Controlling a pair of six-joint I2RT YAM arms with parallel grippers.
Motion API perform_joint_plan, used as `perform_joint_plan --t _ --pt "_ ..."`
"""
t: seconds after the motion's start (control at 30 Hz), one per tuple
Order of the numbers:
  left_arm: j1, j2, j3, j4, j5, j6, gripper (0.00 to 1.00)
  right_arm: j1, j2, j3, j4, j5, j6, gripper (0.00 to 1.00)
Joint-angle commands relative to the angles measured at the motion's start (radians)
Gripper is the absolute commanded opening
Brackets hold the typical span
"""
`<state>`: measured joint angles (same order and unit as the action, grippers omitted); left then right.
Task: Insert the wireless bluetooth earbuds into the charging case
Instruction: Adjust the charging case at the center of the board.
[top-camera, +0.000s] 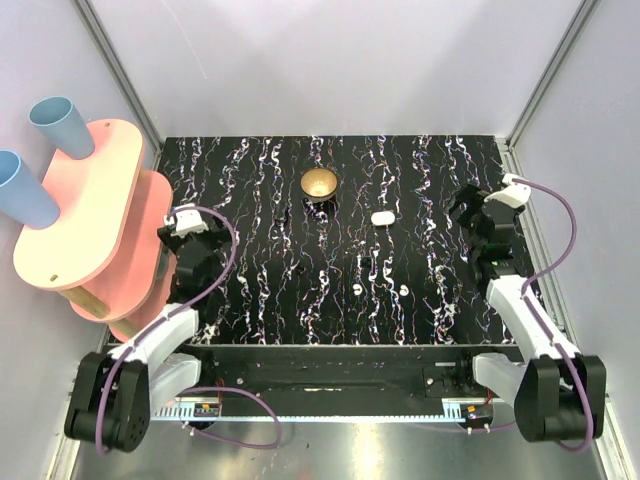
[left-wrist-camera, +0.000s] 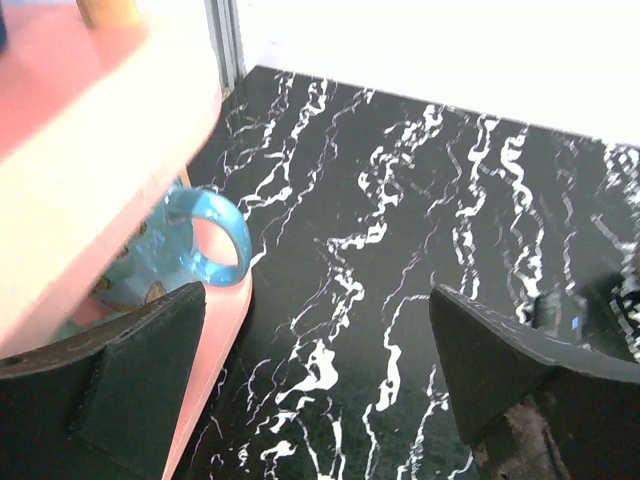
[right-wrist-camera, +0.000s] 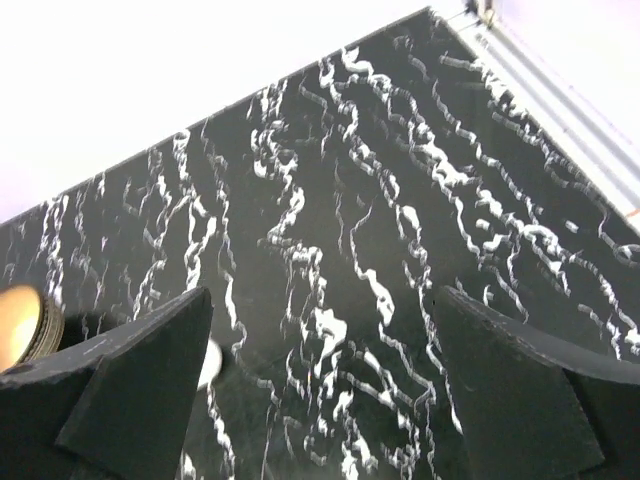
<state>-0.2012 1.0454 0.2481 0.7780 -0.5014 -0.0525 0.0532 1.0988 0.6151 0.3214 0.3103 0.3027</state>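
The white charging case (top-camera: 381, 216) lies on the black marbled table, right of centre. Two tiny white earbuds (top-camera: 359, 288) (top-camera: 404, 289) lie apart, nearer the arms than the case. My left gripper (top-camera: 193, 243) hovers at the table's left edge, open and empty; in the left wrist view it (left-wrist-camera: 318, 340) frames bare tabletop. My right gripper (top-camera: 468, 210) is at the right side, open and empty, to the right of the case. In the right wrist view (right-wrist-camera: 322, 345) a sliver of the case (right-wrist-camera: 210, 362) peeks out beside the left finger.
A brass bowl (top-camera: 319, 184) (right-wrist-camera: 25, 325) stands at the back centre, left of the case. A pink three-tier shelf (top-camera: 95, 215) with blue cups (top-camera: 55, 125) is at the left edge; a blue mug (left-wrist-camera: 190, 250) sits on its bottom tier, close to my left gripper.
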Motion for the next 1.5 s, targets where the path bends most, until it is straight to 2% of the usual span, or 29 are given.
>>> perform_joint_plan --t 0.0,0.13,0.27,0.4,0.43,0.53,0.63,0.73,0.83,1.03,1.27,1.47 --pt "-0.023 -0.141 0.094 -0.312 -0.022 -0.073 0.99 0.005 -0.104 0.009 -0.350 -0.155 0.079 1.00" --pt "-0.029 -0.264 0.108 -0.419 0.081 -0.111 0.99 0.005 -0.186 -0.058 -0.346 -0.264 0.145 1.00" --pt "-0.029 -0.320 0.187 -0.543 0.210 -0.127 0.99 0.005 -0.223 -0.064 -0.366 -0.287 0.156 1.00" --pt "-0.029 -0.294 0.392 -0.765 0.381 -0.081 0.99 0.005 -0.192 0.006 -0.470 -0.278 0.138 1.00" --pt "-0.029 -0.283 0.429 -0.871 0.388 -0.060 0.99 0.005 -0.183 0.037 -0.481 -0.281 0.131 1.00" --pt "-0.029 -0.237 0.500 -0.997 0.362 -0.053 0.99 0.005 -0.130 0.080 -0.496 -0.289 0.131 1.00" --pt "-0.029 -0.225 0.494 -1.008 0.398 -0.062 0.99 0.007 -0.053 0.144 -0.504 -0.289 0.174 1.00" --pt "-0.029 -0.251 0.430 -0.900 0.443 -0.122 0.99 0.005 0.002 0.198 -0.512 -0.347 0.165 1.00" --pt "-0.027 -0.249 0.427 -0.884 0.463 -0.136 0.99 0.005 0.052 0.257 -0.562 -0.392 0.150 1.00" --pt "-0.029 -0.228 0.461 -0.963 0.468 -0.130 0.99 0.005 0.144 0.330 -0.659 -0.435 0.148 1.00" --pt "-0.029 -0.179 0.510 -1.042 0.439 -0.167 0.99 0.007 0.242 0.371 -0.667 -0.372 0.279 1.00" --pt "-0.029 -0.147 0.542 -1.082 0.440 -0.178 0.99 0.005 0.407 0.445 -0.636 -0.483 0.341 1.00"
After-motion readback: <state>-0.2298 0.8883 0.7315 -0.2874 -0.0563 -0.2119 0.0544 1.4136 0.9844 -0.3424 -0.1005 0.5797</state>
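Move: Roughly 15 cm to the left of the right hand, 5 cm farther out and 19 cm lower lies the white charging case; the gold bowl stands about 14 cm left of that case and 4 cm beyond it, and the nearer white earbud lies 16 cm closer in and 3 cm right of it. From the left hand, the small black case is some 15 cm right, 10 cm ahead and 15 cm down, with the bowl about 8 cm right of that and 3 cm farther out. Swinging in over the board towards the white case, the empty right hand draws back about 6 cm while going left and down, then reaches forward again and sinks, ending some 8 cm left and 8 cm lower, fingers tipped steeply down. The left hand rises about 10 cm, swings 8 cm right away from the pink shelf, then sinks most of the way back, turning clockwise and tipping down. Both grippers stay wide open. ##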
